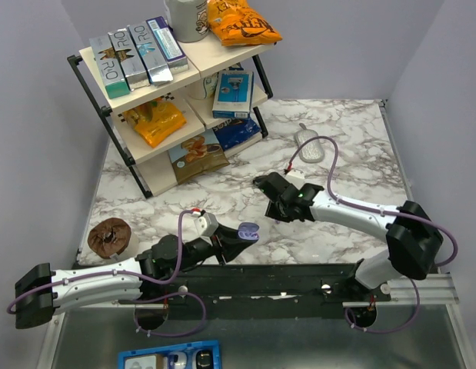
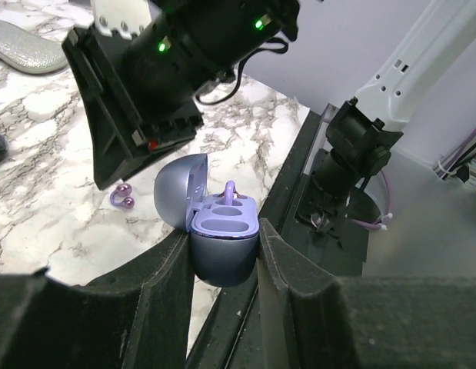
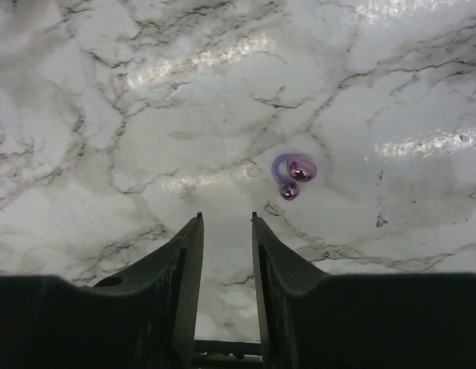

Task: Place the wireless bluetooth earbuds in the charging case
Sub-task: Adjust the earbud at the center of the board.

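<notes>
My left gripper (image 2: 222, 232) is shut on the lavender-blue charging case (image 2: 224, 257), holding it by its lower half above the table's near edge (image 1: 247, 230). The lid (image 2: 178, 197) stands open. One translucent purple earbud (image 2: 230, 192) sticks up out of a slot in the case. A second purple earbud (image 2: 122, 198) lies on the marble. In the right wrist view that earbud (image 3: 293, 172) is just ahead and to the right of the fingertips. My right gripper (image 3: 226, 219) hangs over it, open, with nothing between its fingers (image 1: 265, 184).
A three-tier shelf (image 1: 138, 146) with boxes and snack bags stands at the back left. A silver glittery pouch (image 1: 309, 144) lies behind the right arm. A pot with a brown, crumpled top sits at the left edge. A black rail (image 1: 299, 278) runs along the near edge.
</notes>
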Tool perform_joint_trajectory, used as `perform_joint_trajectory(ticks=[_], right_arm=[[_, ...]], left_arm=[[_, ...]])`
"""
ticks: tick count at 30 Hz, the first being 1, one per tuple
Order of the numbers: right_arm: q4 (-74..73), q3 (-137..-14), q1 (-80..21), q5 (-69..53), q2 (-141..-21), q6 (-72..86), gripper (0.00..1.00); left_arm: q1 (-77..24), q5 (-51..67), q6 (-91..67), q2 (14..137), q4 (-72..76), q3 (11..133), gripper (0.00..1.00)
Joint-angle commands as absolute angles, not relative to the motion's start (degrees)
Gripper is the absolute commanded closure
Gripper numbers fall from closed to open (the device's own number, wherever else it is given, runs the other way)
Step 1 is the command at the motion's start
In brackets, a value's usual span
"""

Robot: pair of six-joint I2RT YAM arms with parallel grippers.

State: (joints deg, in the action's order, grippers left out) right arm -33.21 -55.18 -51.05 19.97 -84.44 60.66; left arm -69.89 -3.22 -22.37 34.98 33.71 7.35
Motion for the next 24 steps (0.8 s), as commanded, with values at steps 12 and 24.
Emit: perform_joint_trajectory(ticks=[12, 24], right_arm=[[-35.33, -54.93, -49.66, 22.59, -91.67, 65.22, 0.61], [-35.24, -56.25, -48.96, 24.7, -94.74, 63.64, 0.62]], left_arm=[[-70.58, -4.75, -22.85, 34.45, 34.1, 6.5, 1.0], [-70.75, -5.1, -23.12, 34.45, 34.37, 6.07, 1.0]])
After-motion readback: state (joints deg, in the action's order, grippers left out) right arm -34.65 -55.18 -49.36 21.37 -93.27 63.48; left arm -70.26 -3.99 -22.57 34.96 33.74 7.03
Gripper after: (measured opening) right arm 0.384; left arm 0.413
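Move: Below the right hand lies the loose earbud, about 3 cm ahead, 3 cm to the right and some 6 cm down. The black case stands about 15 cm ahead and 5 cm to the left of the same hand, also on the table; the charging case, in the left gripper, is about 12 cm back, 10 cm to the left and 13 cm higher. From the left hand the loose earbud is roughly 15 cm ahead, 13 cm to the right and 18 cm below. Sinking about 5 cm towards the loose earbud, the right hand also drifts some 2 cm right, chiefly in the later part, and tilts about 10 degrees so its fingertips swing back and right, steeper over the earbud. Its fingers stay part-open, and no touch on the earbud can be seen. The left hand stays in place, still gripping the open charging case. ##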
